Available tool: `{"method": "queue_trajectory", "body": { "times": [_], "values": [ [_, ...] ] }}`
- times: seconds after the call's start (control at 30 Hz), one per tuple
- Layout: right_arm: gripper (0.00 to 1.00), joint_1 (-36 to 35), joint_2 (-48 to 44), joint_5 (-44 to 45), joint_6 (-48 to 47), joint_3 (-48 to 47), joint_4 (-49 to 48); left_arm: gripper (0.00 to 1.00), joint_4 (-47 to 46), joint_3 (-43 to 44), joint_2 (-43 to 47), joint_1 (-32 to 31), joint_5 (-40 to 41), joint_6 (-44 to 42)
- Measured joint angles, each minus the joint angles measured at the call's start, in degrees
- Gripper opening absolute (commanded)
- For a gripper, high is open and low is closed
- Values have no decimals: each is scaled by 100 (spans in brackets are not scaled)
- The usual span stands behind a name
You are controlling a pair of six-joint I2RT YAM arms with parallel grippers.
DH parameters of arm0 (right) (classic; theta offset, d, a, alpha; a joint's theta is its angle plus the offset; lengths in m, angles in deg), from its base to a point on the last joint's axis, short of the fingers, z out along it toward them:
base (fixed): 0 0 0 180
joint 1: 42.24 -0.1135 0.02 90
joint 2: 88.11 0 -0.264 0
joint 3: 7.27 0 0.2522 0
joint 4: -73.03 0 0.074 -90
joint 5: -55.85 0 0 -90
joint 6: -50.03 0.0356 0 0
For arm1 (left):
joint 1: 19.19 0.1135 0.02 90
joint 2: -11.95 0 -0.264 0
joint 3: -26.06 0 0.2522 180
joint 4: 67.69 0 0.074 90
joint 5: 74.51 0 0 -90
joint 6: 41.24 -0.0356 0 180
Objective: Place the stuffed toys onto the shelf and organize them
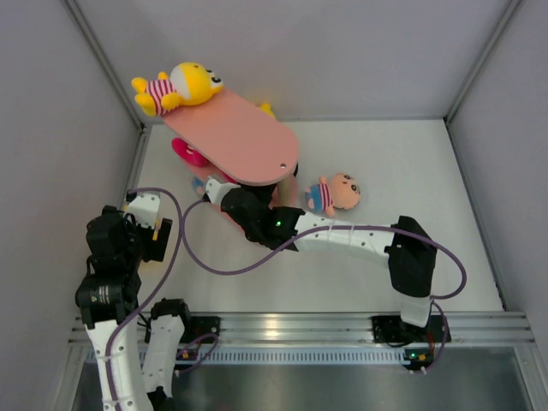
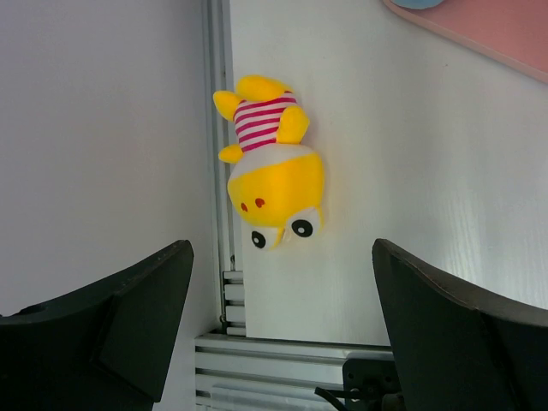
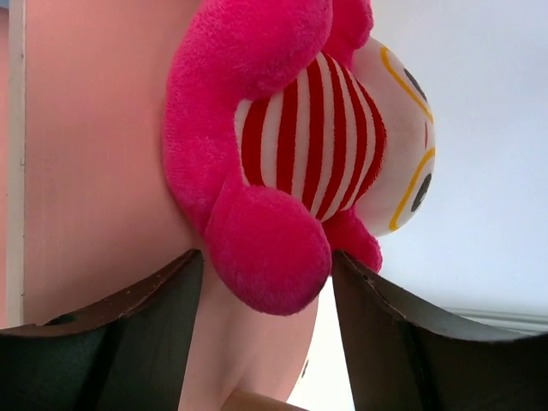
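The pink shelf (image 1: pixel 235 137) stands at the back left. A yellow toy (image 1: pixel 184 86) lies on its top board. A pink toy (image 1: pixel 187 154) lies on a lower board (image 3: pixel 94 137), under the top one. My right gripper (image 1: pixel 221 193) reaches in under the top board. In the right wrist view its open fingers (image 3: pixel 154 334) flank the pink toy's (image 3: pixel 282 145) leg, which is not squeezed. A beige-headed blue-shirted toy (image 1: pixel 336 193) lies on the table right of the shelf. My left gripper (image 1: pixel 137 224) is open and empty above a second yellow toy (image 2: pixel 272 175) by the left rail.
Walls enclose the table on three sides. An aluminium rail (image 2: pixel 218 128) runs along the left edge and another (image 1: pixel 282 327) along the front. The shelf's bottom board (image 2: pixel 488 30) shows in the left wrist view. A bit of yellow (image 1: pixel 267 109) shows behind the shelf.
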Motion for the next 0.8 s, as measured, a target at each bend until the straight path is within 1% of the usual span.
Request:
{"method": "queue_trajectory", "body": {
  "times": [0.07, 0.2, 0.23, 0.3, 0.33, 0.43, 0.5, 0.53, 0.73, 0.8],
  "values": [
    [56, -2, -11, -15, 26, 0, 24, 92, -20, 0, 4, 0, 0, 9],
    [51, -15, -20, -79, 162, 2, 136, 92, -46, 0, 4, 0, -2, 9],
    [45, -20, -22, -90, 177, 2, 155, 92, -46, 0, 4, 0, -2, 9],
    [37, -26, -31, -142, 227, 0, 223, 92, -48, 0, 4, 0, -4, 9],
    [30, -28, -31, -170, 260, 2, 269, 92, -46, 0, 4, 0, -4, 9],
    [16, -39, -31, -273, 326, 2, 369, 92, -46, 0, 4, 0, -13, 7],
    [12, -46, -37, -313, 358, 2, 382, 92, -48, 0, 4, 0, -22, 9],
    [8, -50, -42, -323, 367, 2, 393, 92, -48, 0, 4, 0, -24, 9],
    [3, -83, -107, -516, 356, 13, 424, 92, -48, 0, 4, 0, -24, 9],
    [4, -116, -203, -658, 343, 103, 389, 92, -48, 0, 4, 0, -31, 7]
  ]
}}
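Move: The near foot of the pink striped toy on the middle shelf board already sits between the right hand's open fingers. The toy's middle is about 6 cm ahead, 4 cm left and 1 cm higher. From this hand, the other pink toy is some 9 cm ahead and 13 cm left, and the blue toy on the bottom board about 5 cm ahead, 13 cm left and 16 cm down. The left hand has the striped toy roughly 20 cm ahead and 20 cm right. The right fingers shut from over half open to pinch the pink toy's near foot. As they close, the hand eases back and sinks about 1 cm; once shut on the foot, it keeps drawing back and slightly left, some 2 cm back in all, while tipping down and swinging counter-clockwise about 5 degrees each. ##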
